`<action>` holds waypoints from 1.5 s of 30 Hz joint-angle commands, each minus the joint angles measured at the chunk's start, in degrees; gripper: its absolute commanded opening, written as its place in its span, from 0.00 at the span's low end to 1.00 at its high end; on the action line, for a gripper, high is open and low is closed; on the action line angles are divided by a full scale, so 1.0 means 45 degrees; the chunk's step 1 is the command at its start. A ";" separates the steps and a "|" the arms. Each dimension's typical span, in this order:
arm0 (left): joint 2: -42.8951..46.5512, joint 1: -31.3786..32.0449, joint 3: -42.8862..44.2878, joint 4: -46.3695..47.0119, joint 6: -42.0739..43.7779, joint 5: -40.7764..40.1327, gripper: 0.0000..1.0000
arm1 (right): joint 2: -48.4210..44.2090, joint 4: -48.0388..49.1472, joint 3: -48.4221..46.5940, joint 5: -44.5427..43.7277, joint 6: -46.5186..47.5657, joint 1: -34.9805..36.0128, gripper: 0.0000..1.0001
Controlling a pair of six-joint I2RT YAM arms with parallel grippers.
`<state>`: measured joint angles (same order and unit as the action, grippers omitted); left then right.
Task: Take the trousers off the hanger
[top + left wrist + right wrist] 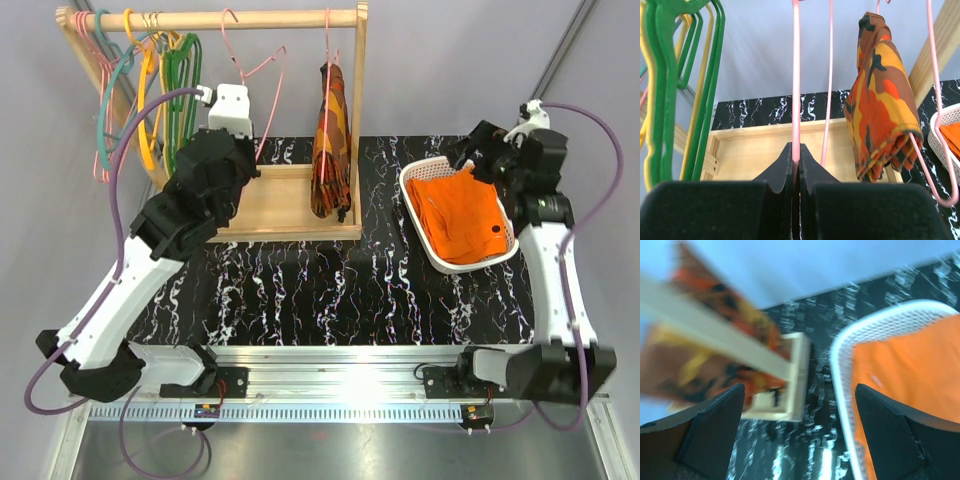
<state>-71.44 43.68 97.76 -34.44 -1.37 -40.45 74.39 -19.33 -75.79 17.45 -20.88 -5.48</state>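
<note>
The plain orange trousers lie crumpled inside a white mesh basket at the right of the table, off any hanger. An empty pale pink wire hanger hangs from the wooden rail. My left gripper is shut on one of its wires; the wrist view shows the hanger pinched between the left gripper tips. My right gripper hovers over the basket's far rim. The right wrist view is blurred: the right gripper is open and empty, with the trousers and basket below.
A patterned orange-brown garment hangs on another pink hanger beside the held one, also seen as the patterned garment. Green, yellow and teal hangers crowd the rail's left end. The wooden rack base sits on the black marbled table.
</note>
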 commanded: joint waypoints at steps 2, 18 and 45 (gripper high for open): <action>-0.0821 -0.1072 0.1049 0.1245 0.0480 0.2091 0.00 | -0.3082 -0.0665 0.1527 0.3461 0.0325 0.0103 0.99; -0.3539 -0.3223 0.2245 0.1343 -0.0379 0.3402 0.00 | -1.0475 -0.4627 0.2898 0.4775 0.0714 0.0103 0.99; 0.9212 -0.2578 -0.7988 -0.2795 -0.3349 0.1997 0.99 | -1.1062 -0.9435 0.0416 -0.5128 0.2942 0.3228 0.99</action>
<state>-33.58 31.92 66.00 -43.81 -16.34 -28.25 25.21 -60.73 -72.07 -1.06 -8.58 8.43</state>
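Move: Straight ahead of the left hand, which already grips the empty pink hanger below its neck, the free stretch of the wooden rod lies about 10 cm farther out and some 15 cm higher. The green hangers hang about 9 cm ahead and 12 cm to the left; the camouflage trousers are roughly 10 cm ahead and 17 cm to the right, at about hand height. From the right hand, that stretch of rod is some 48 cm to the left, 4 cm ahead and 28 cm up. The left hand carries the pink hanger about 10 cm forward between the green hangers and the camouflage trousers, sinks some 4 cm to set its hook over the rod, then opens wide and draws back roughly 20 cm, veering left and down as it rolls slightly. Meanwhile the open, empty right hand swings back about 28 cm, away from the basket with the orange trousers, rising at first and then settling, its wrist turning left and back again. ##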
